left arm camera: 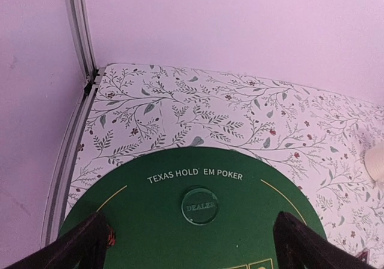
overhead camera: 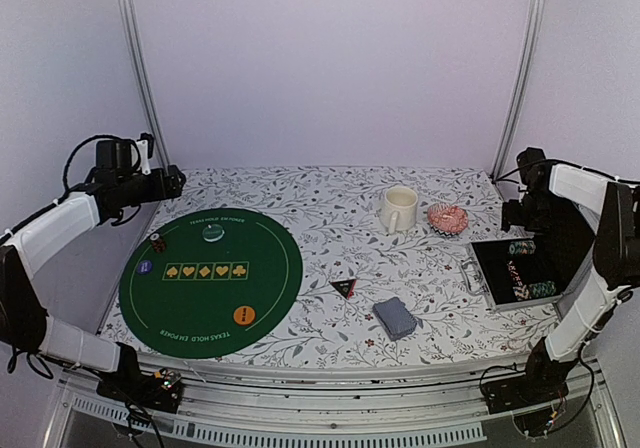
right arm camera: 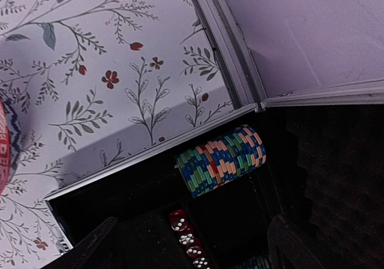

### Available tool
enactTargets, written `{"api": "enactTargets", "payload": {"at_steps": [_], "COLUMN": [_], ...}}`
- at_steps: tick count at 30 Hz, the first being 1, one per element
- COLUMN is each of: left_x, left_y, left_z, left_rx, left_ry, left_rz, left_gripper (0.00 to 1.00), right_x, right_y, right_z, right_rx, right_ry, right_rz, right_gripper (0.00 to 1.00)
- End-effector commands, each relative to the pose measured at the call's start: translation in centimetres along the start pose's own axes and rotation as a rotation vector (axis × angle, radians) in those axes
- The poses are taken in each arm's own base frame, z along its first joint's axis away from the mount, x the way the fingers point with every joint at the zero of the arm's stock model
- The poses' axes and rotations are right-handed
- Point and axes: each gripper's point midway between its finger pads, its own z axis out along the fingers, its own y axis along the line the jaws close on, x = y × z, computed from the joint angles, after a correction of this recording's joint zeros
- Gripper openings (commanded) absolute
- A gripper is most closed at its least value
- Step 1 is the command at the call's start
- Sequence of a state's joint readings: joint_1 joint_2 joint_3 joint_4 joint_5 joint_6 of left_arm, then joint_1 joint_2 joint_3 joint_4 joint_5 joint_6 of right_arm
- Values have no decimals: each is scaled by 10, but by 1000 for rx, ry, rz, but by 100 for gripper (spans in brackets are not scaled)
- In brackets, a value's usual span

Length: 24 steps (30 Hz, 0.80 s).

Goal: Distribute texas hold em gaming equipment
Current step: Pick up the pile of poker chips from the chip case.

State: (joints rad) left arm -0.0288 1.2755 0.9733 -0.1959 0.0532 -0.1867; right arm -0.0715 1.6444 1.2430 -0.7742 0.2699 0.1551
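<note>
A clear dealer disc (overhead camera: 213,232) (left arm camera: 200,206) lies near the far edge of the round green poker mat (overhead camera: 270,268) (left arm camera: 150,233). An orange disc (overhead camera: 244,315) sits near the mat's front, and small chips (overhead camera: 158,243) lie at its left. A black-and-red triangular marker (overhead camera: 344,287) and grey-blue cards (overhead camera: 395,318) rest on the cloth. A row of striped chips (right arm camera: 220,160) lies in the open black case (overhead camera: 492,268). My left gripper (overhead camera: 175,181) (left arm camera: 195,254) hangs open above the mat's far edge. My right gripper (overhead camera: 515,213) (right arm camera: 192,254) is open over the case, holding nothing.
A cream mug (overhead camera: 398,208) and a red-patterned dish (overhead camera: 447,217) stand at the back right. Red dice (right arm camera: 189,239) lie in a slot of the case. Metal frame posts (overhead camera: 140,78) rise at both back corners, and the left table rail (left arm camera: 72,155) runs beside the mat.
</note>
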Motion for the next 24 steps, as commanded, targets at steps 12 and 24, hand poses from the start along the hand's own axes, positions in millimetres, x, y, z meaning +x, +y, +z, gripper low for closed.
{"api": "enactTargets", "payload": {"at_steps": [12, 24], "left_x": [2, 6], "left_y": [-15, -16], "left_z": [3, 7], "left_rx": [70, 76], "left_ry": [-1, 13], "left_rz": [41, 48], "left_gripper": [98, 98], "right_x": [8, 8], "right_y": [-11, -7], "right_z": [60, 73], "right_rx": [102, 95], "right_ry": [119, 126], "right_rz": [-105, -152], "right_gripper": [63, 54]}}
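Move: In the open case on the right, the pile of poker chips lies some 8 cm below the right hand, roughly 3 cm to its right and 1 cm ahead. The dice row runs behind it, centred about 9 cm nearer the base and 1 cm left of it; the second chip stack lies 11 cm nearer and 5 cm right of it. From the left hand the pile is about 85 cm right, 4 cm back and 19 cm lower. Sinking about 6 cm towards the pile of chips in the case, the right hand slips some 2 cm to its right as it goes, then all but stops over the pile. Its wrist tips roughly 10 degrees so the fingers point more steeply down, while they narrow from wide open to about half, still short of a grip. ##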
